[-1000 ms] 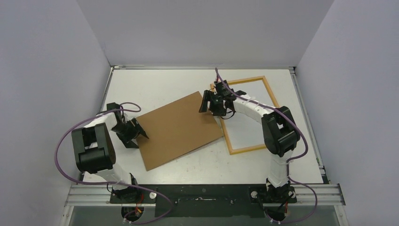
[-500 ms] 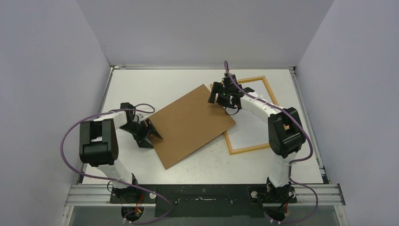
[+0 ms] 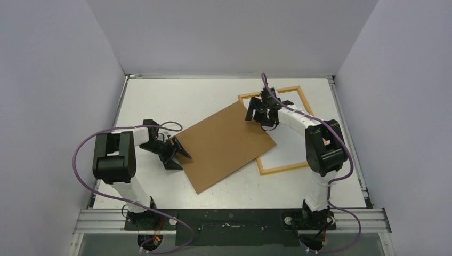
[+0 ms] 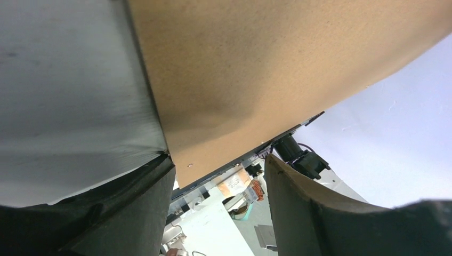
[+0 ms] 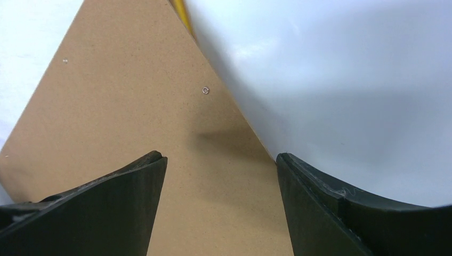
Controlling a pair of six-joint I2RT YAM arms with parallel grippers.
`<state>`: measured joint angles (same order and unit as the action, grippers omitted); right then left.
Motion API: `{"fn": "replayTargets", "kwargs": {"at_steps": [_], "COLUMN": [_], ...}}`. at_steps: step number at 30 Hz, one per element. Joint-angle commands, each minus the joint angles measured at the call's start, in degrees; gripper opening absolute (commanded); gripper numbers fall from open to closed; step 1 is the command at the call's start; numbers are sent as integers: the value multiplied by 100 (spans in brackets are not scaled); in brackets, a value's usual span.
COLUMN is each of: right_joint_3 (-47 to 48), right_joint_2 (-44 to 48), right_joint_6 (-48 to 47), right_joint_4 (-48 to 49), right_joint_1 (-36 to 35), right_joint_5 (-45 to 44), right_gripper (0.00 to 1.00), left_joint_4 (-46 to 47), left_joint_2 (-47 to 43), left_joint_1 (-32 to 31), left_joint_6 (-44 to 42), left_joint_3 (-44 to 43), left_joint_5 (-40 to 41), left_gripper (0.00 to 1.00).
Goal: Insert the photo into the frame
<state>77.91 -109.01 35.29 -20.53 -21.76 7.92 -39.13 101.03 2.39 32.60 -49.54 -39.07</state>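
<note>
The frame (image 3: 280, 169) lies wood-coloured side up at the right of the table, and a sliver of its yellow edge (image 5: 182, 15) shows in the right wrist view. A plain brown backing board (image 3: 226, 144) lies tilted at mid-table, its right corner over the frame's left rail. My left gripper (image 3: 178, 153) stands open against the board's left edge; the board's corner (image 4: 181, 176) rests by one finger (image 4: 133, 208). My right gripper (image 3: 257, 111) hangs open over the board's far corner (image 5: 160, 106). The photo is out of view.
Grey walls close in the white table (image 3: 160, 101) on three sides. A metal rail (image 3: 229, 220) with both arm bases runs along the near edge. Purple cables (image 3: 85, 160) loop beside the arms.
The brown board has slid right and now overlaps the frame's left side. My left gripper followed it rightward along its edge. My right gripper moved right and back with the far corner.
</note>
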Motion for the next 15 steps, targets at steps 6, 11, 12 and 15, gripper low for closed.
{"fn": "replayTargets", "kwargs": {"at_steps": [6, 11, 12, 15], "right_joint_3": [-525, -1081, -1210, -1727], "right_joint_2": [640, 1330, 1552, 2029], "right_joint_6": [117, 166, 200, 370], "right_joint_4": [-534, -399, -398, -386], "right_joint_1": [464, 680, 698, 730], "right_joint_5": [-728, -1007, -1044, -1185], "right_gripper": [76, 76, 76, 76], "left_joint_4": [1093, 925, 899, 818], "left_joint_2": [359, 293, 268, 211], "left_joint_1": [-151, -151, -151, -151], "left_joint_6": [-419, -515, -525, -577], "left_joint_3": [-52, -170, -195, -256], "left_joint_5": [693, 731, 747, 772], "left_gripper": [62, 62, 63, 64]}}
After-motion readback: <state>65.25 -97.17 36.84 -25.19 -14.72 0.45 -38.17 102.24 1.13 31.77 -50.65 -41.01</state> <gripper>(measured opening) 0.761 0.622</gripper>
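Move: The brown backboard's middle lies about 16 cm to the left hand's right and 7 cm ahead, just below finger level; the frame's middle is some 39 cm right and 13 cm ahead. From the right hand, the backboard's right edge is almost straight below, about 6 cm down and 2 cm back. The board's middle is 13 cm left and 11 cm back, and the frame's middle about 11 cm right and 6 cm back. The backboard's left short edge stays against the left gripper, which eases another 1 cm or so right, pushing it towards the frame. The right hand, fingers wide open, leaves the board's right edge: roughly 10 cm right and slightly back over the frame's opening, dipping about 3 cm then climbing most of that back, turning some 15 degrees clockwise. ##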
